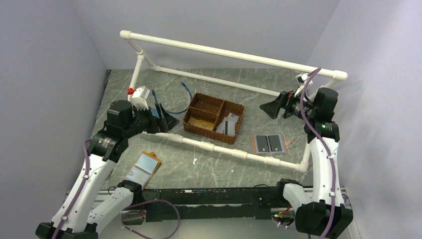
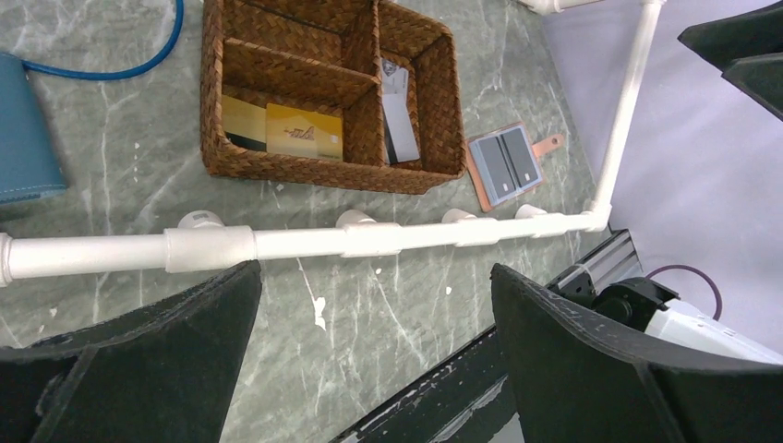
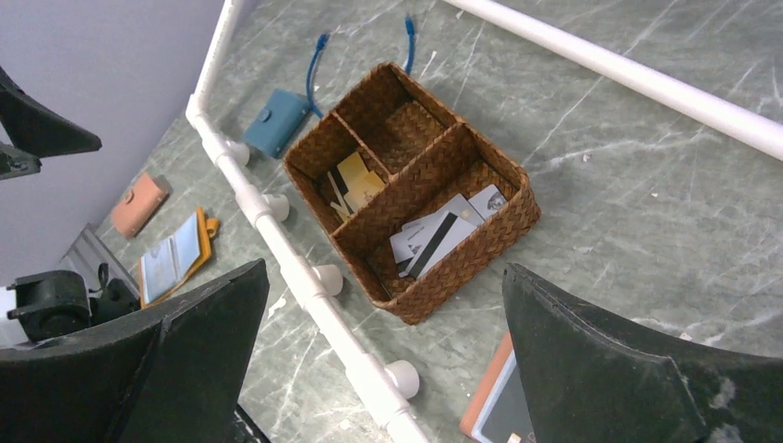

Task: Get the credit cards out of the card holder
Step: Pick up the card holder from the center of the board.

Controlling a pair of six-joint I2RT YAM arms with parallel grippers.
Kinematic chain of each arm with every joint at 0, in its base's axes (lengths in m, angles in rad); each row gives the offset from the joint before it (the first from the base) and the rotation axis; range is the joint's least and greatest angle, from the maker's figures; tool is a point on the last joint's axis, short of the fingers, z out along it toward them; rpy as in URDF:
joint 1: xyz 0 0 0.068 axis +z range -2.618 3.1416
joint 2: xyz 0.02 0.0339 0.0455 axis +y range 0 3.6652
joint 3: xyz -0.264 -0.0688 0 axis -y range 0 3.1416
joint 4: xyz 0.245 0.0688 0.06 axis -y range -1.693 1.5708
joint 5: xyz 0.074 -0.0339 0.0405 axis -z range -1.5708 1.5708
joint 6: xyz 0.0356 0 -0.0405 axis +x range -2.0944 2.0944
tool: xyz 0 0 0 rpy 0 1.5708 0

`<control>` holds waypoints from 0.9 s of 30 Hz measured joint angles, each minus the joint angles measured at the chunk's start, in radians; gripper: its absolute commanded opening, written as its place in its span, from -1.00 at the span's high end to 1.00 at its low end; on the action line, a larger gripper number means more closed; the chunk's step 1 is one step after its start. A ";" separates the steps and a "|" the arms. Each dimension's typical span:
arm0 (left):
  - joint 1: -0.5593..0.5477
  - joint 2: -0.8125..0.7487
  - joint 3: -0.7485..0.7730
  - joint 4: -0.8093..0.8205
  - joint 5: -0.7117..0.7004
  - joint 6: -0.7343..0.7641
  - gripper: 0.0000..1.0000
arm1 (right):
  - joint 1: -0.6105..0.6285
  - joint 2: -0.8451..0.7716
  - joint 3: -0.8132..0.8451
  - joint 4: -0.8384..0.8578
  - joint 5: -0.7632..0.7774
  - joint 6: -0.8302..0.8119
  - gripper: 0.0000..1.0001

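Observation:
The slate-blue card holder (image 3: 277, 122) lies folded shut on the marble table, left of the wicker basket, with its strap tab fastened. One edge of it shows in the left wrist view (image 2: 23, 129), and in the top view (image 1: 156, 110) it is mostly hidden behind my left gripper. No dark credit cards show; they are hidden inside it. My left gripper (image 1: 166, 121) is open and empty, just above and beside the holder. My right gripper (image 1: 273, 107) is open and empty, raised at the right, far from the holder.
A three-part wicker basket (image 1: 195, 128) holds gold and white cards. A brown holder with two grey cards (image 1: 268, 144) lies to its right. An orange-tan holder with a pale blue card (image 1: 143, 168) lies open at the front left. A white pipe frame (image 1: 219, 148) rings the area. A blue cable (image 1: 184, 97) lies behind.

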 measured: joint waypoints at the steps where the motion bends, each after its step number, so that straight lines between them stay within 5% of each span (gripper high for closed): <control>1: 0.000 -0.003 0.000 -0.001 0.002 -0.003 -0.99 | -0.003 -0.003 0.000 0.005 -0.002 0.005 -0.99; 15: 0.000 0.013 0.013 -0.045 -0.005 0.002 -0.99 | -0.010 -0.011 -0.029 0.045 -0.085 -0.010 -0.99; 27: 0.000 0.226 0.035 -0.088 -0.233 0.181 -0.99 | -0.010 0.003 -0.113 -0.084 -0.312 -0.429 -0.99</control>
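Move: Past the front white pole, the closed blue card holder lies about 21 cm ahead of the left hand, 11 cm to its left and some 21 cm below. The basket's middle is roughly 17 cm ahead and 20 cm right of that hand; the blue cable is about 25 cm ahead and 2 cm left, and the open orange card holder 12 cm back and 19 cm left. From the right hand, the blue card holder is some 15 cm ahead and 60 cm left. Sinking about 7 cm after a brief wait, the left hand also heads forward and left towards the blue card holder, its left side rolling up some 20 degrees so the open fingers point more steeply down. The right hand draws back and down about 3.5 cm each and slightly left, turning some 20 degrees counter-clockwise, fingers wide open. Neither hand touches anything. ##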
